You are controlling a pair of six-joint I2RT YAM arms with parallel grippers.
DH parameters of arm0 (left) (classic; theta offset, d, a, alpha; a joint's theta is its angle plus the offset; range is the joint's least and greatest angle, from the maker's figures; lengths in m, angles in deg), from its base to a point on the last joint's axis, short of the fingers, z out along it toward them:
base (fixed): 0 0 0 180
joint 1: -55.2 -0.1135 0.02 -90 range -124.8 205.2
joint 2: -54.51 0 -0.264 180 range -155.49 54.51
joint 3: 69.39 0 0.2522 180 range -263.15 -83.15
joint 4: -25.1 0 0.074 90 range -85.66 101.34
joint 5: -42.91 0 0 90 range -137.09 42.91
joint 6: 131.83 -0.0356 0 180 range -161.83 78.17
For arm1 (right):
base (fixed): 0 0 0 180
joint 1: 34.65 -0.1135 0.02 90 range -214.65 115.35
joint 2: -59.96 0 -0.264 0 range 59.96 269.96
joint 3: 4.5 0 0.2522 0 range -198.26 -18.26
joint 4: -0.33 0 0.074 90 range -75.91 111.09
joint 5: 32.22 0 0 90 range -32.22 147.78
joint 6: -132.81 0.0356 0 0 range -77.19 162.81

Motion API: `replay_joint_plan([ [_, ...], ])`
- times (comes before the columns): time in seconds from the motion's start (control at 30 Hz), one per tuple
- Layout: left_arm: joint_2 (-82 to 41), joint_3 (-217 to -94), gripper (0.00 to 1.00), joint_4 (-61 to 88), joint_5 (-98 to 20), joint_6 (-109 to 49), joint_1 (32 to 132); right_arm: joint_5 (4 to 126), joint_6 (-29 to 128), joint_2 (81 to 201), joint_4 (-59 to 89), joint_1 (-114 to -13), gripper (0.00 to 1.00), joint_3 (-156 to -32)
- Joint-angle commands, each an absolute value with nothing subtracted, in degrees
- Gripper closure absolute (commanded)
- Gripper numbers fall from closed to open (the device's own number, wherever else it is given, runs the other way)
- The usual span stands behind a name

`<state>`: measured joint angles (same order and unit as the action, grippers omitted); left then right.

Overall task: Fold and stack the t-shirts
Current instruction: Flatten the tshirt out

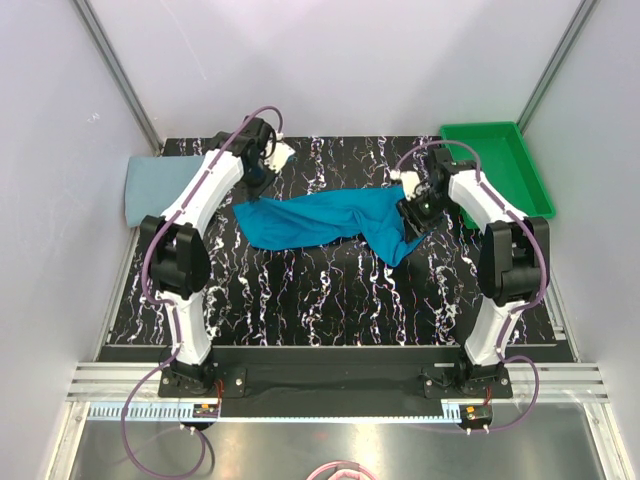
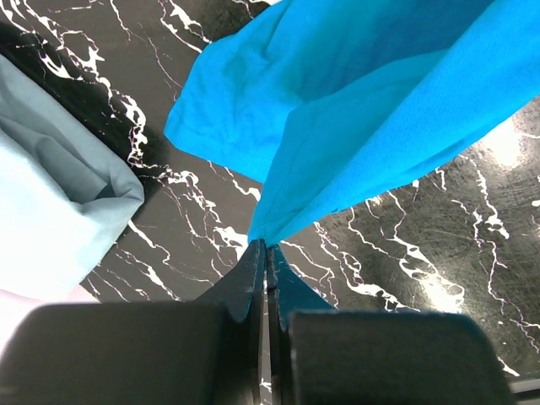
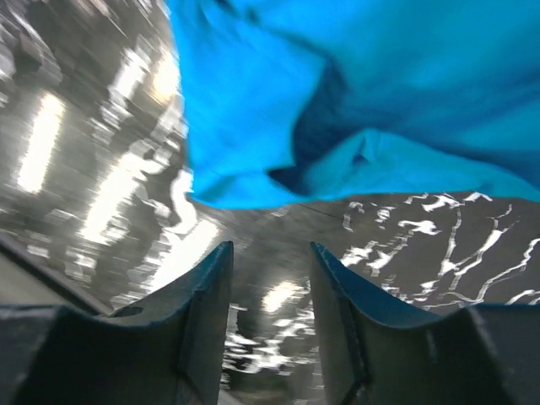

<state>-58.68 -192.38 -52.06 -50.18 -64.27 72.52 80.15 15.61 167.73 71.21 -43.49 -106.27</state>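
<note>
The bright teal-blue t-shirt (image 1: 320,220) lies bunched in a long strip across the middle of the black marbled table. My left gripper (image 1: 258,178) is shut on a corner of it at its left end. In the left wrist view the cloth (image 2: 363,110) fans out from the pinched tips (image 2: 266,245). My right gripper (image 1: 410,215) hovers open at the shirt's right end. Its wrist view shows the teal cloth (image 3: 380,93) just beyond the fingers (image 3: 270,249), with nothing between them. The pale grey-blue t-shirt (image 1: 155,185) lies folded at the table's far left edge (image 2: 51,211).
A green plastic tray (image 1: 480,127) sits at the back right corner of the table. White walls and metal posts close in the table on three sides. Both arm bases stand at the near edge.
</note>
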Motion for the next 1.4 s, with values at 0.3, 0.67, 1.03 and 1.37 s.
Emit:
replay_joint_plan([
  [0.3,-54.7,-189.8,1.00,-53.2,-55.0,-63.9,68.6,81.7,6.5,168.4,66.9,-43.5,0.51,-110.2],
  [0.67,-54.9,-189.5,1.00,-53.5,-53.6,-63.5,68.9,95.3,9.2,183.7,75.8,-43.5,0.50,-127.0],
  [1.03,-55.1,-189.4,1.00,-53.3,-53.6,-63.3,68.8,98.1,5.9,189.1,87.5,-44.9,0.52,-134.4],
  [1.37,-55.6,-191.1,1.00,-53.4,-52.7,-62.7,68.9,95.7,4.3,189.9,90.4,-46.1,0.51,-131.7],
])
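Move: Above the blue t-shirt's right end, the open right hand has that end's middle about 4 cm to its left, 2 cm ahead and some 8 cm below; the shirt's near corner lies 8 cm back and 7 cm left, the green bin 16 cm ahead and 21 cm right. The left hand already pinches the raised left corner; its goal is a spot some 4 cm left, the grey pile being about 23 cm left and 4 cm ahead, 11 cm lower. Tugging the pinched corner about 4 cm left with a slight sink, the left hand then holds still, fingers shut. The right hand, fingers still half open, dips a little, sweeps forward and left over the shirt's right end, then eases back some 5 cm while tilting, staying low above the cloth, about 6 cm left of its start. ##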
